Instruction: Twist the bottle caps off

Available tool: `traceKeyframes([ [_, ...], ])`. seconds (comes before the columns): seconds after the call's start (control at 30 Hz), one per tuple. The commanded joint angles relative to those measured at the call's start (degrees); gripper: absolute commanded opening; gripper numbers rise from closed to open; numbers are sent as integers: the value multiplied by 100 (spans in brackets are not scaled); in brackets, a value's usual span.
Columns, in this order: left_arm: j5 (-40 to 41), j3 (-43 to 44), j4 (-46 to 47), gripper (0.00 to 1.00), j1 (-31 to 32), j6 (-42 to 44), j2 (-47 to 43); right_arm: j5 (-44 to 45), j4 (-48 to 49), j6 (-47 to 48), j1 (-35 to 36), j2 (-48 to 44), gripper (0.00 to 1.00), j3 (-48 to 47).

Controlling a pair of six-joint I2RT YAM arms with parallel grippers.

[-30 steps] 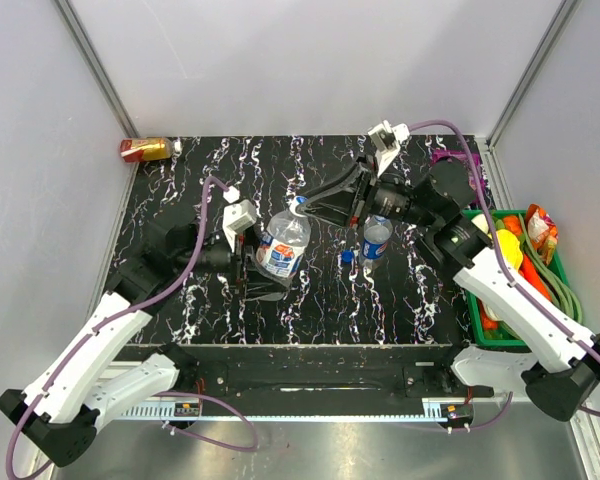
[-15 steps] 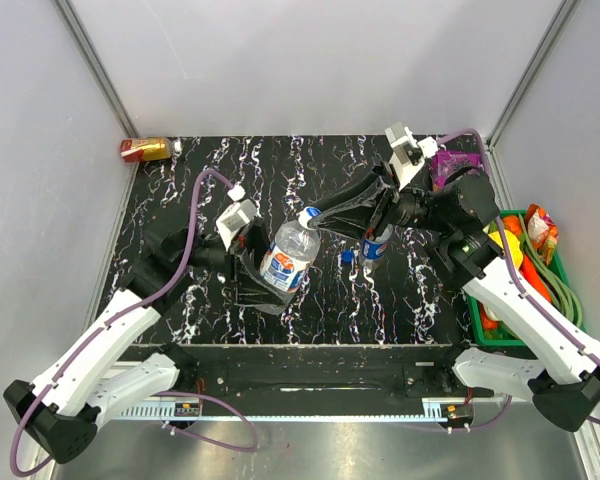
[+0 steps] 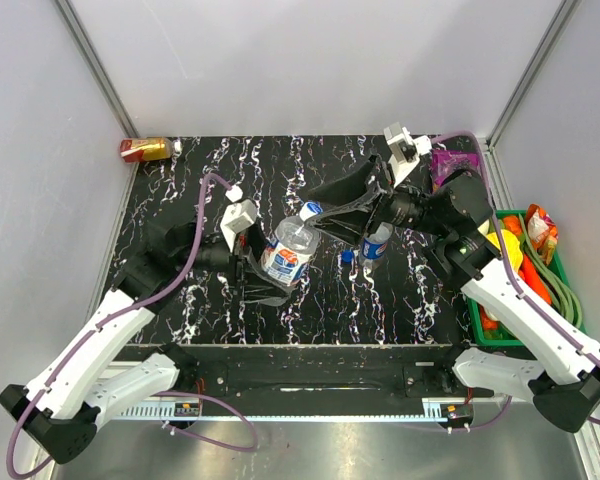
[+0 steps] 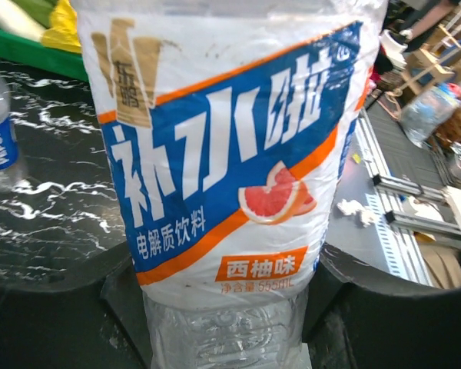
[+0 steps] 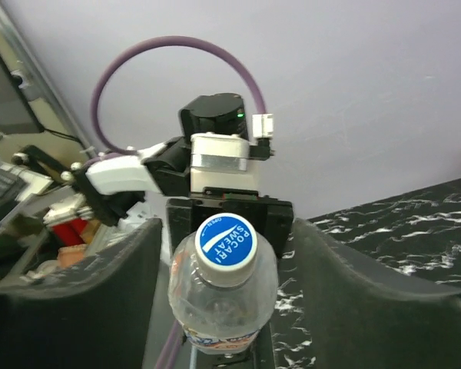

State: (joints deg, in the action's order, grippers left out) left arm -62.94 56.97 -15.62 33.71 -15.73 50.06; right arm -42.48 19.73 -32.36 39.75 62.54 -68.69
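Observation:
My left gripper [image 3: 263, 268] is shut on the body of a clear bottle [image 3: 285, 254] with a white, blue and orange label [image 4: 223, 146], holding it tilted off the table. The white cap with a blue top [image 5: 226, 240] sits on the bottle's neck. My right gripper [image 5: 227, 261] is open around that cap, a gap showing on each side; from above, the right gripper [image 3: 322, 215] is at the bottle's top. The Pepsi bottle [image 3: 375, 243] stands just right of it, partly behind my right fingers. On the table beside it lies a small dark blue cap [image 3: 347, 256].
A red-and-gold can [image 3: 145, 149] lies at the table's back left corner. A green basket [image 3: 485, 333] with toy food sits off the right edge. A purple object [image 3: 445, 158] is at the back right. Grey walls enclose the black marbled table [image 3: 180, 300].
My right gripper has gone from shut on the white cap to open around it. The held bottle and left gripper shifted only slightly.

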Motion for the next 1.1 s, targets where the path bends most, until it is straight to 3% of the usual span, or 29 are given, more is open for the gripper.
traceKeyframes([
  [0.0,905,323,-784,17,3,877,38,626,-83,63,16,-181,85,39],
  [0.07,1230,359,-1074,17,3,1071,65,837,-144,63,24,-234,100,31],
  [0.63,4103,605,-2226,17,-14,1942,135,2533,-1567,-42,-19,574,100,-698],
  [1.07,6107,728,-2674,12,12,1924,144,2219,-1946,-1009,-195,1716,100,-1366],
])
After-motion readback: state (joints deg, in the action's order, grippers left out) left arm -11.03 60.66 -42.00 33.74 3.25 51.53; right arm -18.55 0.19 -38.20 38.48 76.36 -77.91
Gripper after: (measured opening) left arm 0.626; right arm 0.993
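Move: The white-and-blue cap sits on the bottle that the left hand already grips, about 6 cm ahead of that hand, 3 cm to its right and 13 cm above. The right hand's parting fingers still stand around this cap, which is only some 2 cm to its left and 1 cm lower. From the right hand, the Pepsi bottle stands about 15 cm ahead, 17 cm right and 37 below; the loose blue cap lies 18 ahead, 10 right, 46 below. Keeping its grip on the bottle's lower part, the left hand carries it forward, down and left, about 17 cm in all, while swinging its fingers counter-clockwise and downward. The right hand spreads its fingers fully around the white-and-blue cap, travelling forward and then also down, some 15 cm altogether; it turns clockwise and rolls nearly 30 degrees, staying close to the cap. ##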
